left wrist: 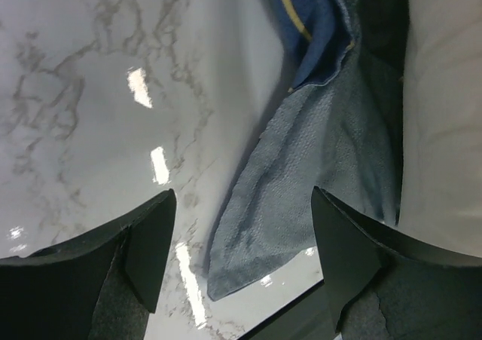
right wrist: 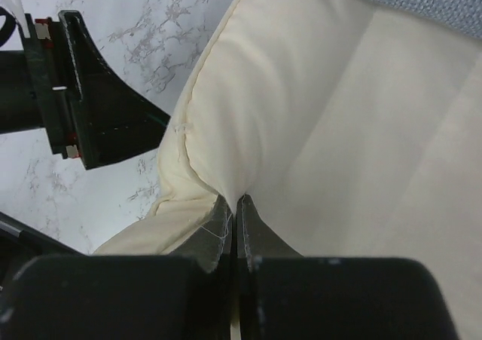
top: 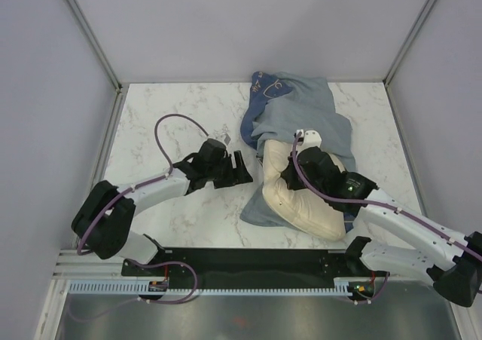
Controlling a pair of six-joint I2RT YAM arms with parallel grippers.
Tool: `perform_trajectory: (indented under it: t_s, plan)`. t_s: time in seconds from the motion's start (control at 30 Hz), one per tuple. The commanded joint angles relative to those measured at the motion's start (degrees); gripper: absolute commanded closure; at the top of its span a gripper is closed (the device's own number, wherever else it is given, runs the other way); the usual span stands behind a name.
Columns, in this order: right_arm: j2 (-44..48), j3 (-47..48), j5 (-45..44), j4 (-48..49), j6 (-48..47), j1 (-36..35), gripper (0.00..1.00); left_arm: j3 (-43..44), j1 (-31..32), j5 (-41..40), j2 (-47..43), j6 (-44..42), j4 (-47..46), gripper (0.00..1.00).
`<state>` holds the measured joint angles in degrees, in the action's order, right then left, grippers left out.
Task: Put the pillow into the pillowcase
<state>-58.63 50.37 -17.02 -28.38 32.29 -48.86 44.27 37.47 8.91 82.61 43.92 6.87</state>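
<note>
The cream pillow (top: pixel 301 200) lies at the table's middle right, its far end under the blue pillowcase (top: pixel 305 110). A grey-blue layer of the pillowcase also sticks out under the pillow's near left corner (top: pixel 256 212). My right gripper (top: pixel 288 176) is shut on a pinch of the pillow's fabric (right wrist: pixel 339 129) near its left edge; the jaws (right wrist: pixel 236 200) meet on a fold. My left gripper (top: pixel 242 168) is open and empty just left of the pillow, over the bare table. In its wrist view the jaws (left wrist: pixel 242 197) frame the pillowcase's lower flap (left wrist: pixel 316 159), with the pillow (left wrist: pixel 444 129) at right.
White marble tabletop (top: pixel 173 114) with grey walls on three sides. A black base plate (top: pixel 241 261) runs along the near edge between the arm bases. The left gripper's black body shows in the right wrist view (right wrist: pixel 90 114).
</note>
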Motion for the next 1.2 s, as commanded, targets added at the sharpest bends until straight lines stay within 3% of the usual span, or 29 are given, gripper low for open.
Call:
perform_trajectory:
  t_s: [0.0,0.57,0.73,0.77,0.8,0.83,1.17]
  plan:
    - [1.85,1.66,7.16,1.14,0.32,3.33,1.0,3.89,2.86,-1.35,3.33,-0.25,-4.93,0.21]
    - [0.36,13.34,14.9,-1.94,-1.18,11.07,1.0,11.27,7.53,-3.11,18.9,1.52,-6.61,0.2]
    - [0.27,14.14,15.08,-2.56,-1.88,11.86,1.0,12.24,8.4,1.02,21.28,2.57,-10.57,0.34]
    - [0.36,13.79,15.0,-2.64,-2.14,12.38,1.0,12.24,9.01,2.07,20.84,2.31,-11.26,0.65]
    - [0.36,13.44,14.99,-2.73,-2.32,12.56,1.0,11.29,9.28,1.99,19.79,2.13,-11.09,0.86]
    - [0.36,13.18,14.73,-2.91,-2.76,12.82,1.0,10.41,9.46,2.08,17.26,2.22,-11.09,0.97]
    - [-1.92,10.45,14.28,-2.03,-5.4,14.41,1.0,-9.45,9.72,3.92,-12.89,4.77,-5.75,0.98]
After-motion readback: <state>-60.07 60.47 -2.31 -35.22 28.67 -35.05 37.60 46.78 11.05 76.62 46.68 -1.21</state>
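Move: The pillowcase's grey lower edge, slack beside the pillow, lies about 8 cm to my left hand's right, 1 cm ahead and 5 cm lower. From that hand the pillow's middle is some 16 cm right and 4 cm back, and the near end of the blue printed band 11 cm ahead, 2 cm right. My right hand already grips the pillow's left edge; the grey mouth fold draped over the pillow is about 11 cm ahead, 5 cm right, 9 cm below. I slide my open left hand some 8 cm right and sink it 4 cm, in beside the pillow, shut the fingers on the pillowcase's loose edge, then draw that edge back and left while lifting it about 6 cm. Meanwhile my right hand keeps its pinch on the pillow, easing right, then raising it about 5 cm with a little forward travel towards the mouth fold. ##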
